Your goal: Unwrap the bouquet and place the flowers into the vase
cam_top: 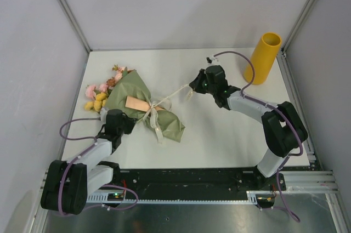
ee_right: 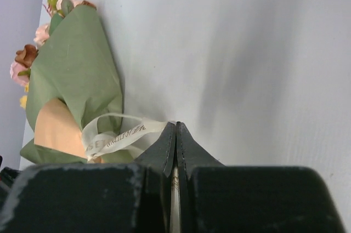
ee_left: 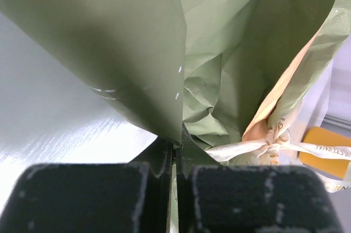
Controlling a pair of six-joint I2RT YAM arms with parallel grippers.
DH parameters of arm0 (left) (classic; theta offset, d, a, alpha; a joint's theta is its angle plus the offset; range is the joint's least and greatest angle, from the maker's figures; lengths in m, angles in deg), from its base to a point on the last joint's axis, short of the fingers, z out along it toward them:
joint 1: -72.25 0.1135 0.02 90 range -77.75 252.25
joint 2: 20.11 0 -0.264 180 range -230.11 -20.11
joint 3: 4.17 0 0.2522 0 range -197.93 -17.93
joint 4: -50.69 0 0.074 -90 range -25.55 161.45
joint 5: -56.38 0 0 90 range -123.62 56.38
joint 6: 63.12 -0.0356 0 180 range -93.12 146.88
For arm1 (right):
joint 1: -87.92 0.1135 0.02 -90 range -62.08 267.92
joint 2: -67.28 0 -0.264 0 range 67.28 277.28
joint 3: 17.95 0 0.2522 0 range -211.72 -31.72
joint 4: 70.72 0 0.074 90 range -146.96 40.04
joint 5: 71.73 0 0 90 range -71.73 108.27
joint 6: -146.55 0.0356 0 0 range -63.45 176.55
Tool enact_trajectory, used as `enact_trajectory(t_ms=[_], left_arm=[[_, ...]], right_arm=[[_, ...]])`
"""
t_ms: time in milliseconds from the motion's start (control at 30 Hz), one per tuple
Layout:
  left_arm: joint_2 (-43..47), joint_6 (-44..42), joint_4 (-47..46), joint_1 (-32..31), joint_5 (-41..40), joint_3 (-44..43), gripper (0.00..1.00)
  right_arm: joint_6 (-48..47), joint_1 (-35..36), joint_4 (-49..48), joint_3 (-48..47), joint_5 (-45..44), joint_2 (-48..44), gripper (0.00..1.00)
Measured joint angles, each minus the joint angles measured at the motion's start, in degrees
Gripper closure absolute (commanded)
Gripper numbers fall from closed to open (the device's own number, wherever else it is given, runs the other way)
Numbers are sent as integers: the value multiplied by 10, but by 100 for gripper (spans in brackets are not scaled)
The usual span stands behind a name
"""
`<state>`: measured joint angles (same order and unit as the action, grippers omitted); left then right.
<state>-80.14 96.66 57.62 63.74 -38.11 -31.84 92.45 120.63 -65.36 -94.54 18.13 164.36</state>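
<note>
The bouquet [cam_top: 137,101] lies on the table's left half, wrapped in olive-green paper [ee_right: 77,74] with a peach inner side. Its flowers [cam_top: 101,93], pink, yellow and brown, stick out at the far-left end [ee_right: 27,57]. My left gripper [ee_left: 175,146] is shut on an edge of the green paper [ee_left: 137,52] at the bundle's near side [cam_top: 127,121]. My right gripper [ee_right: 176,127] is shut on the end of the cream ribbon [ee_right: 118,137]. That ribbon [cam_top: 174,95] runs taut from the knot to the jaws [cam_top: 192,86]. The mustard-yellow vase [cam_top: 262,57] stands upright at the back right.
The white table [cam_top: 219,134] has grey walls at the back and both sides, with metal frame posts [cam_top: 66,8] at the corners. A black rail [cam_top: 186,177] carrying the arm bases runs along the near edge. The right arm's cable [cam_top: 241,60] loops close to the vase.
</note>
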Motion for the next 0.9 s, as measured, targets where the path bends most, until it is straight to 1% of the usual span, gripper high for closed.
enact_trajectory(t_ms=[300, 633, 900], left_arm=[[6, -8, 6, 0, -3, 1, 100], [23, -13, 10, 0, -8, 9, 100], [25, -14, 11, 0, -10, 10, 100]], right_arm=[[0, -74, -4, 0, 16, -2, 100], [1, -170, -6, -32, -15, -19, 100], [-10, -200, -13, -86, -35, -20, 100]])
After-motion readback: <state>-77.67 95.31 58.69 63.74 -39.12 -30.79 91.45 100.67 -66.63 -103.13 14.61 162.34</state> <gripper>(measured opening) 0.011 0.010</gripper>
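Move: The ribbon knot, whose tail the right hand already pinches, lies about 17 cm to that hand's left, 3 cm back and 10 cm below. Past the knot, the tan paper is some 25 cm left of the hand and 2 cm back; the yellow vase stands roughly 34 cm right and 15 cm ahead. From the left hand, the knot is about 7 cm ahead and 9 cm right, nearly level. The right hand keeps pulling its pinched ribbon tail some 20 cm right and forward from the knot, later also up. ##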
